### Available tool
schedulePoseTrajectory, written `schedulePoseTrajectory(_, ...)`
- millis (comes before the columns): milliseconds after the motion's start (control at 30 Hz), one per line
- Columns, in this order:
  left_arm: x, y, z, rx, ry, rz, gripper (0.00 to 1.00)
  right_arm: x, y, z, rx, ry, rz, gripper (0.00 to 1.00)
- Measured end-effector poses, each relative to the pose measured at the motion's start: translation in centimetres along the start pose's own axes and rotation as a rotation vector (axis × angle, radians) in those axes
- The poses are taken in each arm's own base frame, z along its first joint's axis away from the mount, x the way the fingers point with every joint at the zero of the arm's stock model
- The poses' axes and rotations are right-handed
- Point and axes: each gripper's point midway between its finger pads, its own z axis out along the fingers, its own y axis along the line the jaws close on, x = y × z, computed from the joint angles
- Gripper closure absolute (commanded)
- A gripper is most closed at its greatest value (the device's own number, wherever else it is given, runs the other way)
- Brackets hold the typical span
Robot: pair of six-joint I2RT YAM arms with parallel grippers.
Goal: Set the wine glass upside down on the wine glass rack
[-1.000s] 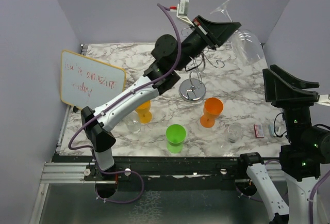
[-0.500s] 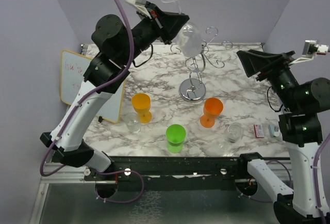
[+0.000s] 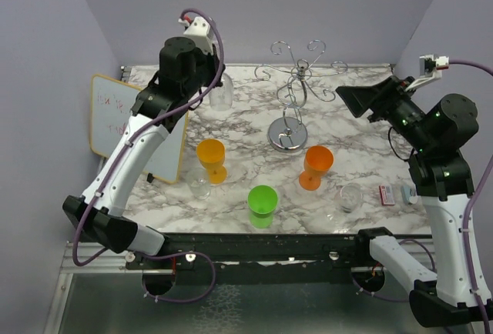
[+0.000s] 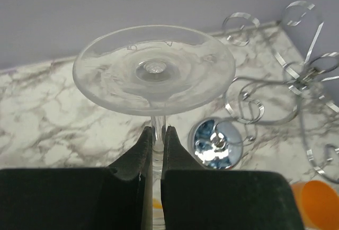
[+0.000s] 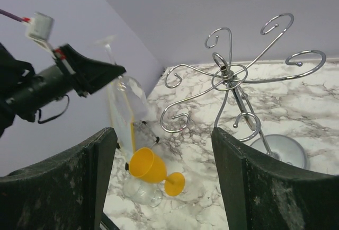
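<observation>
The clear wine glass (image 4: 153,68) is held upside down, foot uppermost, with its stem pinched between the black fingers of my left gripper (image 4: 157,140), which is shut on it. From above, the glass (image 3: 222,94) hangs over the back left of the table under the left gripper (image 3: 209,63), well left of the rack. The chrome wine glass rack (image 3: 296,88) stands at the back centre on its round mirrored base (image 3: 287,132), its curled arms bare. My right gripper (image 3: 350,97) is open and empty, raised to the right of the rack (image 5: 230,73), facing it and the glass (image 5: 124,97).
A whiteboard (image 3: 131,126) leans at the left edge. A yellow goblet (image 3: 212,157), an orange goblet (image 3: 316,166), a green cup (image 3: 263,203) and two clear glasses (image 3: 199,186) (image 3: 350,195) stand in front of the rack. A small red item (image 3: 387,194) lies front right.
The left arm has swung the glass from right of the rack, over it, to the back left and lowered it. The right arm has come down and turned its open gripper toward the rack.
</observation>
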Motion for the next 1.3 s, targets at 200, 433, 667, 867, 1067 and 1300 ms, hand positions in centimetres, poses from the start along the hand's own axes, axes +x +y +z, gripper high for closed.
schedulePoseTrajectory(200, 9.1, 3.0, 0.7, -0.005, 0.161, 0.045, 1.00, 1.1, -0.8, 0.1, 0.015, 0.023, 0.012, 0.23)
schedulePoseTrajectory(433, 11.3, 0.1, -1.0, 0.223, 0.062, 0.102, 1.00, 2.8, -1.9, 0.2, 0.042, 0.064, 0.037, 0.23)
schedulePoseTrajectory(667, 9.8, -3.4, -0.7, 0.431, -0.051, 0.138, 1.00, 3.7, -2.2, -0.2, 0.048, 0.076, 0.051, 0.23)
schedulePoseTrajectory(867, 11.0, -5.1, 0.4, 0.559, -0.045, 0.149, 1.00, 3.7, -2.0, -0.4, 0.040, 0.077, 0.053, 0.23)
schedulePoseTrajectory(1067, 12.1, -6.3, 0.4, 0.656, -0.027, 0.153, 1.00, 4.4, -2.2, -0.4, 0.042, 0.094, 0.067, 0.23)
schedulePoseTrajectory(1300, 13.9, -7.0, 1.6, 0.723, 0.021, 0.142, 1.00, 5.2, -2.5, -0.4, 0.045, 0.116, 0.095, 0.23)
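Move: The left gripper holds the clear wine glass upside down by its stem. The rack's left curl lies about 13 cm to its right, 2 cm ahead and 10 cm lower; the rack's hub is some 22 cm right and 3 cm ahead, its round base beneath that, roughly 35 cm down. The yellow goblet stands 7 cm back, 2 cm left, far below. From the right hand the left curl is about 15 cm ahead and 17 cm left. Keep the left fingers shut on the stem and drop the inverted glass quickly at first, about 12 cm in all, then carry it some 9 cm right and slightly back, in towards the rack's left curl, swinging the gripper about 40 degrees clockwise. Meanwhile sink the empty, open right hand about 6 cm, tipping it slightly down. ##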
